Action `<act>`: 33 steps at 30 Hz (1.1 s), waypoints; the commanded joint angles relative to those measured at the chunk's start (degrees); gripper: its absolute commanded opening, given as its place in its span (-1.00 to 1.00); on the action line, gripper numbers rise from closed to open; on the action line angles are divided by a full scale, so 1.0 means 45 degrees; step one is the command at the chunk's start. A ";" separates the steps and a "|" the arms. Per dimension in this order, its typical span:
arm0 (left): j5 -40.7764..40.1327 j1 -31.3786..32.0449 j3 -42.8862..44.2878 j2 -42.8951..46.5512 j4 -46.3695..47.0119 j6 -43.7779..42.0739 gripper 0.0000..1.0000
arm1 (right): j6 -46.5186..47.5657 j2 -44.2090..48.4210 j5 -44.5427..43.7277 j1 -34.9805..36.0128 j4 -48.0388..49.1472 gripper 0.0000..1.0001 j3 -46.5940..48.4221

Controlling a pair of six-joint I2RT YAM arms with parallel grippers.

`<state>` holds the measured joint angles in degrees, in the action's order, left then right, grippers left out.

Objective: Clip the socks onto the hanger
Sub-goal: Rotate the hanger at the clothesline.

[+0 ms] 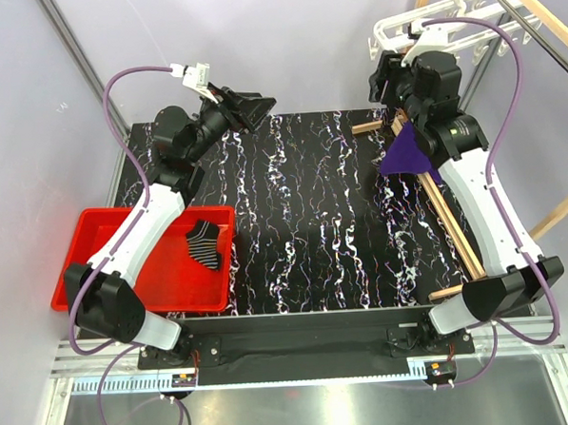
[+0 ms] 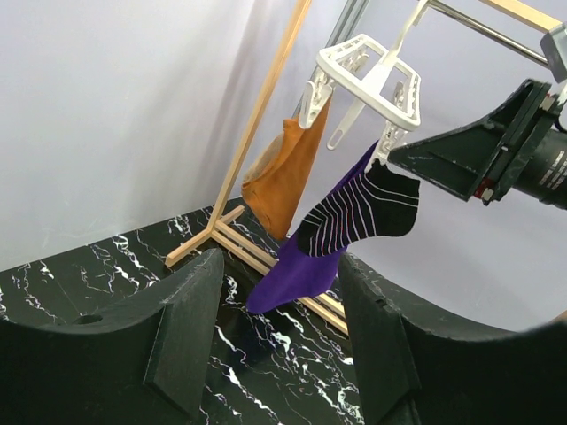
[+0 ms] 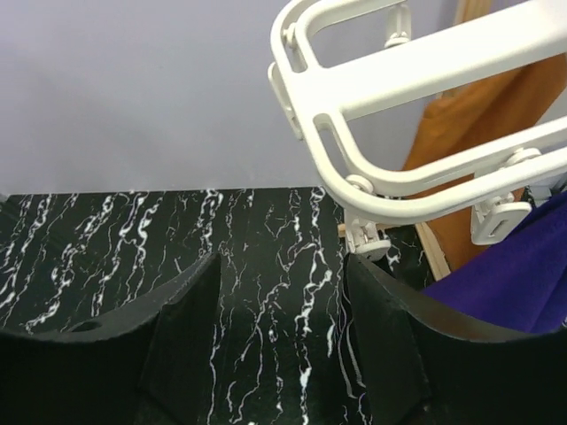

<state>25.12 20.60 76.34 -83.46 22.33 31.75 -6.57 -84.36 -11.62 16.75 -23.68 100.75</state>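
One black sock with white stripes [image 2: 359,217] hangs from a clip on the white hanger [image 2: 368,75], in front of a purple cloth [image 2: 306,270]. Another striped sock [image 1: 207,243] lies in the red bin [image 1: 188,284] at the left. My right gripper [image 3: 282,283] is open and empty just under the hanger frame [image 3: 399,88], with a dangling clip [image 3: 366,239] by its right finger. In the left wrist view its finger [image 2: 452,155] ends beside the clip that holds the sock. My left gripper [image 2: 279,292] is raised over the table's back left, open and empty.
An orange cloth [image 2: 283,177] also hangs from the hanger. The wooden rack [image 1: 446,213] stands along the table's right side, its post [image 2: 257,115] rising to a top rail. The black marbled table [image 1: 304,221] spreads between the arms.
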 commanded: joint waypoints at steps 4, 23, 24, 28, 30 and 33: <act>0.0295 -0.0066 0.0244 -0.0105 0.0585 -0.0102 0.18 | -0.0103 -0.0765 0.0805 0.0164 0.0321 0.35 0.1457; 0.0315 0.0032 0.0615 -0.0789 0.0742 -0.0297 0.18 | 0.0014 -0.3578 -0.2240 0.0886 0.0380 0.48 0.4232; 0.0335 0.0051 0.0615 -0.0770 0.0761 -0.0316 0.19 | -0.0005 -0.3578 -0.2455 0.0906 0.0593 0.48 0.4058; 0.0315 0.0032 0.0576 -0.0731 0.0761 -0.0336 0.19 | 0.0053 -0.3481 -0.3218 0.0925 0.1101 0.45 0.3647; 0.0335 0.0051 0.0537 -0.0691 0.0761 -0.0336 0.19 | 0.0229 -0.3481 -0.3316 0.0925 0.1627 0.43 0.3336; 0.0354 0.0032 0.0537 -0.0672 0.0800 -0.0336 0.18 | 0.0307 -0.3734 -0.3511 0.0906 0.1961 0.40 0.3372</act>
<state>25.50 20.62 76.47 -87.18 22.59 31.33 -6.22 -100.90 -23.49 20.56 -19.97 115.77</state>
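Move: The hanger's near left end is roughly 6 cm ahead of the right hand, 3 cm to its right and 4 cm above. The striped sock hangs under it, about 4 cm ahead, 4 cm right and 6 cm below the hand; the purple cloth is level with the hand, some 10 cm right and 10 cm below, and the orange cloth about 12 cm ahead, 9 cm right and slightly lower. From the left hand, the hanger's end is some 10 cm ahead, 20 cm right and 5 cm up. With its fingers kept open, the right hand reaches about 7 cm forward beside the left side of the hanger's end, first veering left some 4 cm, then easing back right by about 2 cm while the wrist swings clockwise, bringing the right finger close beside the end frame, though contact can't be made out. Meanwhile the open, empty left hand sinks about 3 cm and edges forward, well clear of the hanger. ##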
